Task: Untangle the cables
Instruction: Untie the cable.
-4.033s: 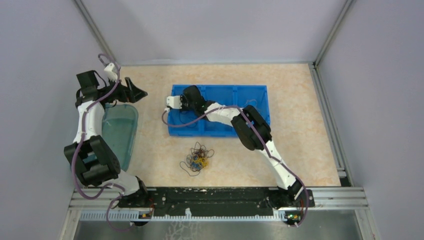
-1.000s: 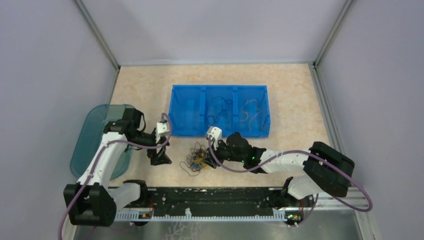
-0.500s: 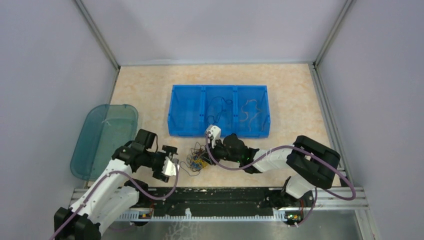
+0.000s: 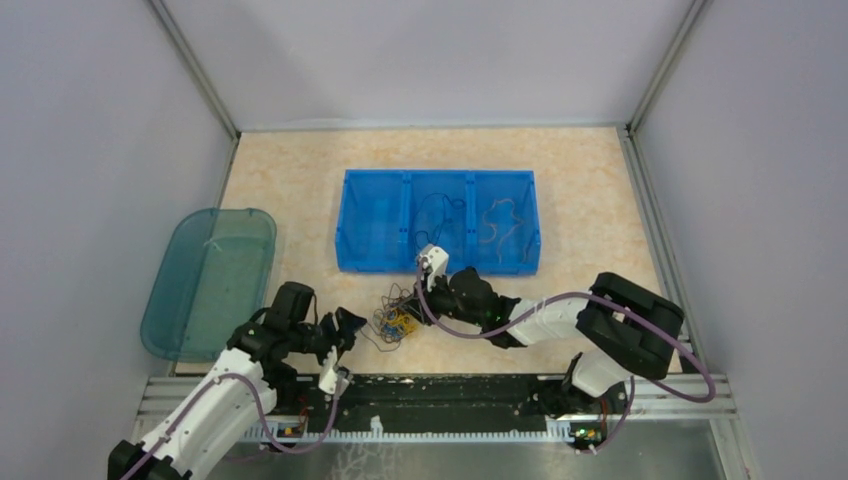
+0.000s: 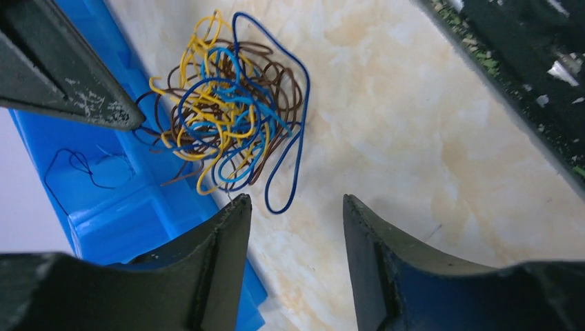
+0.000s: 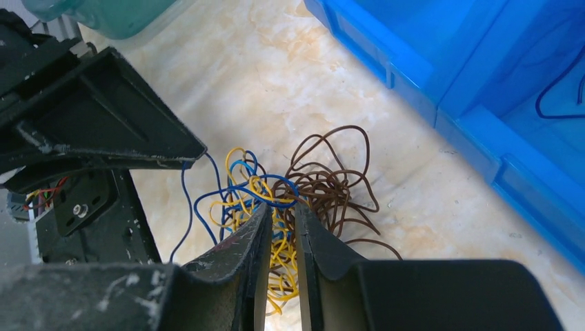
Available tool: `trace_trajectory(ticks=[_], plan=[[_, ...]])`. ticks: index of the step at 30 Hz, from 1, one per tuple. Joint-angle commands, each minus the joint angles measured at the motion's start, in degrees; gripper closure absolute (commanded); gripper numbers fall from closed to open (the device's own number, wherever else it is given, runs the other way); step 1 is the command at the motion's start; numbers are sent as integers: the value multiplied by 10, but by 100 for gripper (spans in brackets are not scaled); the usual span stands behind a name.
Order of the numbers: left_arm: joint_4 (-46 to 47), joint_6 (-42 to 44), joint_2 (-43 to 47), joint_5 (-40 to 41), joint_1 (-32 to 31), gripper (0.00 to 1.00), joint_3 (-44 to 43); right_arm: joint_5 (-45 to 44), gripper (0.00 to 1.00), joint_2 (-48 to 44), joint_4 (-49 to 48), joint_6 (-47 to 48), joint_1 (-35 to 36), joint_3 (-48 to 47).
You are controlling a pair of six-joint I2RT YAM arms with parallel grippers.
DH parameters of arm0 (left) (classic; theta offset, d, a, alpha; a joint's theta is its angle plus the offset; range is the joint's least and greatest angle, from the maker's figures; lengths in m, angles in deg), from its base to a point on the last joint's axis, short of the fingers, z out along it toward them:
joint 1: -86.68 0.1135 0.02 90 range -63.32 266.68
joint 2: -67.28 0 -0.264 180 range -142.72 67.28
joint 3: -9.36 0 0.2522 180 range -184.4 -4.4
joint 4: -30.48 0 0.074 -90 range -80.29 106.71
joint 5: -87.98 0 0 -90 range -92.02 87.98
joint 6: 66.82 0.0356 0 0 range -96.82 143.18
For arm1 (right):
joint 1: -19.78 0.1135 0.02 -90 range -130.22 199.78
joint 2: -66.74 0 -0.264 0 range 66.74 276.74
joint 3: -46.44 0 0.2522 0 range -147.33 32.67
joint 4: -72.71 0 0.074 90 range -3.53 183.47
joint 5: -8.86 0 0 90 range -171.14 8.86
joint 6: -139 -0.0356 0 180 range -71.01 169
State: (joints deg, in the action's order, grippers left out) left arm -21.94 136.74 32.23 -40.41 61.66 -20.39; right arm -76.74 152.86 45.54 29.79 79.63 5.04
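The cables (image 4: 398,318) lie as one small tangle of blue, yellow and brown loops on the table, in front of the blue bin. In the left wrist view the cables (image 5: 227,117) sit just ahead of my left gripper (image 5: 295,203), which is open; only the end of one blue loop reaches toward its tips. My left gripper (image 4: 345,326) is at the tangle's left side. My right gripper (image 4: 422,303) comes in from the right. In the right wrist view my right gripper (image 6: 283,207) has its jaws drawn close on yellow and blue strands of the cables (image 6: 276,186).
The blue bin (image 4: 340,232) has three compartments; thin wires lie in the middle and right ones. A teal translucent lid (image 4: 205,280) lies at the left. The black base rail (image 4: 430,388) runs along the near edge, close in front of the tangle.
My left arm has swung down toward the near edge and points at the tangle from the left, its jaws narrower. My right gripper has closed in on the tangle.
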Motion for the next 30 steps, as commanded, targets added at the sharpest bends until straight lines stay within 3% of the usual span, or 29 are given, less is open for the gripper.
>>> trace_trajectory(ticks=[1,12,14,16,17,23,30], plan=[[28,150,33,-50,-4,44,43,-15,81,-29,-27,-11,0,4],[148,212,13,-57,-5,58,92,-14,82,-40,-22,-22,-2,9],[163,211,12,-69,-5,69,93,-14,82,-43,-20,-24,-2,8],[164,205,16,-89,-5,93,91,-16,82,-44,-17,-25,-3,7],[164,193,21,-99,-5,100,88,-17,82,-47,-16,-25,-3,6],[72,135,36,-98,-6,100,26,-18,79,-62,-6,-20,-9,-2],[-71,-41,5,-58,-6,100,-117,43,49,-119,-6,64,-11,-15]])
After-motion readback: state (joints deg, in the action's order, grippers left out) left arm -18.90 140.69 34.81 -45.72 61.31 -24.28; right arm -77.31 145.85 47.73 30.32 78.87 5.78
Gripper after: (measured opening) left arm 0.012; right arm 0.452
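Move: The blue cable's free loop hangs just off the left fingertips, about 2 cm to the right and 2 cm below. The cable tangle's middle lies some 7 cm to the left hand's right, 1 cm farther out and 3 cm lower, and the blue box's middle about 21 cm ahead and 16 cm right. From the right hand, the tangle is about 2 cm left, 2 cm back and 3 cm below; the blue loop is roughly 7 cm left and 4 cm back. Left hand eases right, pinches the blue loop and lifts about 6 cm; right hand rises 3 cm, opening. ##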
